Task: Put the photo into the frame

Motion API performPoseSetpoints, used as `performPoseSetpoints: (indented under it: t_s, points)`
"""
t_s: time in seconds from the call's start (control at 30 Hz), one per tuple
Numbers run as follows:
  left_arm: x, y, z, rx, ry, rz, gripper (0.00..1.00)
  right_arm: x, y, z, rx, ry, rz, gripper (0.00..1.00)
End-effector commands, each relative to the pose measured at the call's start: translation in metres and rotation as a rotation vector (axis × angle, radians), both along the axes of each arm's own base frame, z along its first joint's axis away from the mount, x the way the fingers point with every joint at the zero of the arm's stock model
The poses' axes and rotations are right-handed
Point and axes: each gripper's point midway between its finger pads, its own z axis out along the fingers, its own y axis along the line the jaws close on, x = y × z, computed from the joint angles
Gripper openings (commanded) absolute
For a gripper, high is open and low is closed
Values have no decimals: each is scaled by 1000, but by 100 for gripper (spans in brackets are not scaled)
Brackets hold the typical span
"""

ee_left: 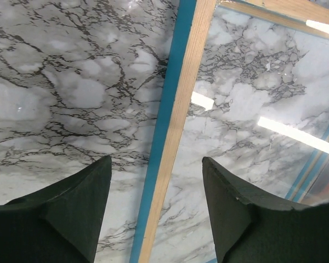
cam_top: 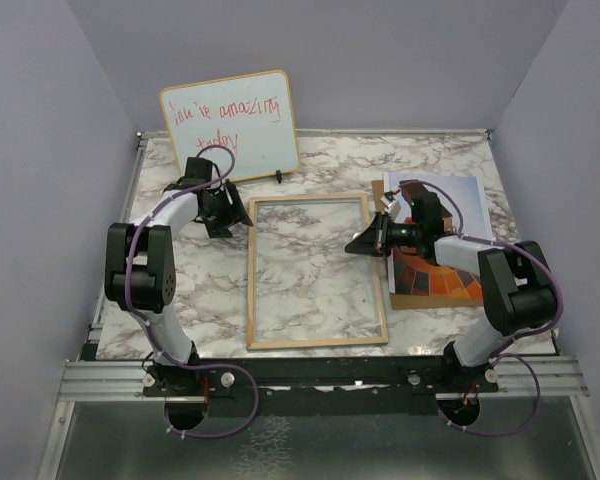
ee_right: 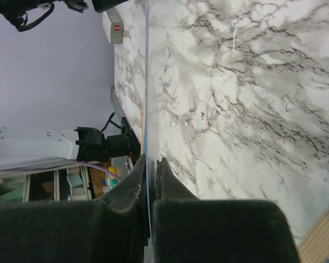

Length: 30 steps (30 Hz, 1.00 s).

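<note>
The frame point(cam_top: 250, 272) lies flat mid-table, light wood face up, marble showing through its pane. My left gripper point(cam_top: 226, 214) hovers at its far left corner. In the left wrist view this gripper point(ee_left: 156, 181) is open, its fingers astride the left rail point(ee_left: 175, 126), wood with a blue outer side, touching nothing. My right gripper point(cam_top: 364, 243) is at the frame's right rail, and in the right wrist view it point(ee_right: 152, 160) is shut on the clear pane's thin edge point(ee_right: 147, 93). The photo point(cam_top: 458, 198) lies to the right of the frame, partly under the right arm, its orange patches point(cam_top: 438, 282) showing.
A whiteboard point(cam_top: 230, 125) with red handwriting leans against the back wall, just behind the left gripper. Purple walls close in both sides. The table's metal rail point(cam_top: 320, 372) runs along the near edge, where the arm bases are bolted.
</note>
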Motion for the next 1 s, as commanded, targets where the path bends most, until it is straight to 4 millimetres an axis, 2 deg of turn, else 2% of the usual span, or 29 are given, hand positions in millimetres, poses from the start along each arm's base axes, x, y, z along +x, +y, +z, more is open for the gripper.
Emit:
performPoseSetpoints:
  t_s: [0.0,0.13,0.33,0.63,0.83,0.97]
  points:
    - [-1,7,4,5,-36,19,64,-6,8,27,93,-80,55,0]
    - [-12,5,-7,-8,-1,13,55,-8,9,30,115,-80,57,0]
    - [-25,-4,-23,-60,52,-27,52,-9,11,33,136,-75,60,1]
    - [-26,-7,-30,-71,66,-36,44,-10,15,42,169,-106,64,0]
    - [-27,-9,-34,-76,77,-43,33,-9,18,38,159,-105,74,0]
    - [-27,-8,-37,-73,83,-44,31,-11,21,35,154,-111,83,0]
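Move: The frame's left rail, where the left fingers will close, lies about 2 cm back, 1 cm right and 3 cm below the left hand; the frame's far left corner is some 7 cm ahead and 1 cm right, the whiteboard's right foot about 12 ahead and 7 right. The right hand already pinches the clear sheet above the frame, whose middle is some 5 cm back, 7 left and 8 below it; the right rail is 6 cm right, level fore and aft, and the photo 22 right, 3 ahead. The left hand sinks and draws back onto the frame's left rail, about 2.5 cm each way, its open fingers closing by more than half until they straddle the rail with the inner fingertip up against its inner edge. Meanwhile the right hand keeps its shut pinch on the clear sheet and raises it about 3 cm, drifting some 1.5 cm left over the frame while its left-pointing fingers tip up by nearly 10 degrees. ##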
